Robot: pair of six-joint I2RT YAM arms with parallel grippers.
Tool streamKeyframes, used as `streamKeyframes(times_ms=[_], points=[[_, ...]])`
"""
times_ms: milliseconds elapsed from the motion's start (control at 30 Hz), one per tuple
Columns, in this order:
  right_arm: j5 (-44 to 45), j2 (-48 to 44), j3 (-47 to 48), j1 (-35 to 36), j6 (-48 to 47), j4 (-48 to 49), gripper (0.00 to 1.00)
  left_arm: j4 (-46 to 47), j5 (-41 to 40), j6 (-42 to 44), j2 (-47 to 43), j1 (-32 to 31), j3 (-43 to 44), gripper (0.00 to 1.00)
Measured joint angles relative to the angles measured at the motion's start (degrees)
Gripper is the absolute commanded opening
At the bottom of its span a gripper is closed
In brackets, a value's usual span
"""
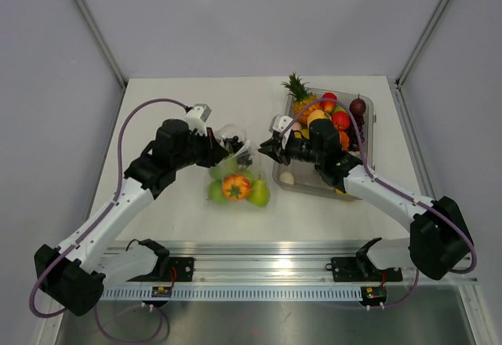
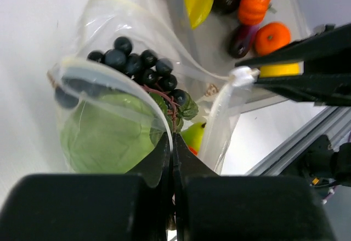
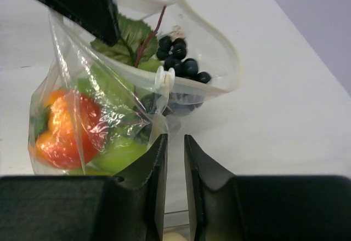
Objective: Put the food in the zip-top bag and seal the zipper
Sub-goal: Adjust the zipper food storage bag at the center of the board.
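The zip-top bag (image 1: 235,176) lies at mid-table, its mouth gaping open. Inside it I see dark grapes (image 2: 137,63), green pears (image 2: 101,134) and a red-orange pepper (image 3: 63,123). My left gripper (image 2: 173,137) is shut on the near rim of the bag's mouth, and the thin edge strip runs between its fingers. The zipper (image 3: 189,90) curves along the mouth, with a small white slider (image 3: 162,76) on it. My right gripper (image 3: 174,138) is slightly open just behind the bag's corner, and nothing lies between its fingers. From above, the two grippers (image 1: 227,157) (image 1: 263,147) face each other across the bag.
A rigid clear tray (image 1: 369,137) stands right of the bag with more food: a pineapple (image 1: 298,90), red, orange and yellow pieces. An aluminium rail (image 1: 259,251) runs along the near table edge. Slanted frame posts rise at the far corners.
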Motion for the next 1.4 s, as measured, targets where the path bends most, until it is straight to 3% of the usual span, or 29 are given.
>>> streamKeyframes(times_ms=[167, 300, 533, 900, 1133, 1400], points=[[-0.9, 2.9, -6.5, 0.0, 5.0, 6.4, 0.29, 4.8, 0.5, -1.2, -1.3, 0.1, -11.7, 0.0], [-1.8, 2.7, -11.0, 0.0, 9.2, 9.2, 0.35, 6.9, 0.4, -1.6, -5.1, 0.1, -15.0, 0.0], [-4.0, -1.2, -10.8, 0.0, 11.5, 9.7, 0.47, 7.9, 0.4, -1.8, -13.2, 0.1, -15.5, 0.0], [-8.1, -1.4, -5.1, 0.7, 12.0, 7.0, 0.47, 9.5, 0.4, -2.6, -13.5, 0.0, -17.9, 0.0], [-3.1, -7.7, -9.2, 5.4, 16.7, 7.1, 0.48, 9.2, 0.2, -2.6, -15.1, 0.0, -18.6, 0.0], [3.7, -9.7, -12.3, 10.6, 22.3, 9.7, 0.58, 8.9, -0.2, -3.0, -17.0, -0.2, -19.6, 0.0]])
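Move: The zipper slider, on the bag's right corner, is just off the right fingertips: about 4 cm left of that hand, 1 cm ahead, level. From the right hand, the grapes lie some 7 cm left, 4 ahead and 5 below; the bell pepper 7 cm left, 8 back and 12 below; the pear straight back about 9 cm and 13 below. The left hand grips the mouth's other corner, with the slider 8 cm to its right and 3 ahead. The left hand keeps its pinch on the bag's corner, dipping about 7 cm, coming part of the way back up and ending some 4 cm nearer the bases, a little lower and farther left. The right hand, not holding the bag, dips with it and rises again, draws back about 9 cm in all and edges left, tipping its wrist some 20 degrees as its fingers open to roughly twice their gap and close in on the zipper slider from the right, until the open tips stand on either side of it. ##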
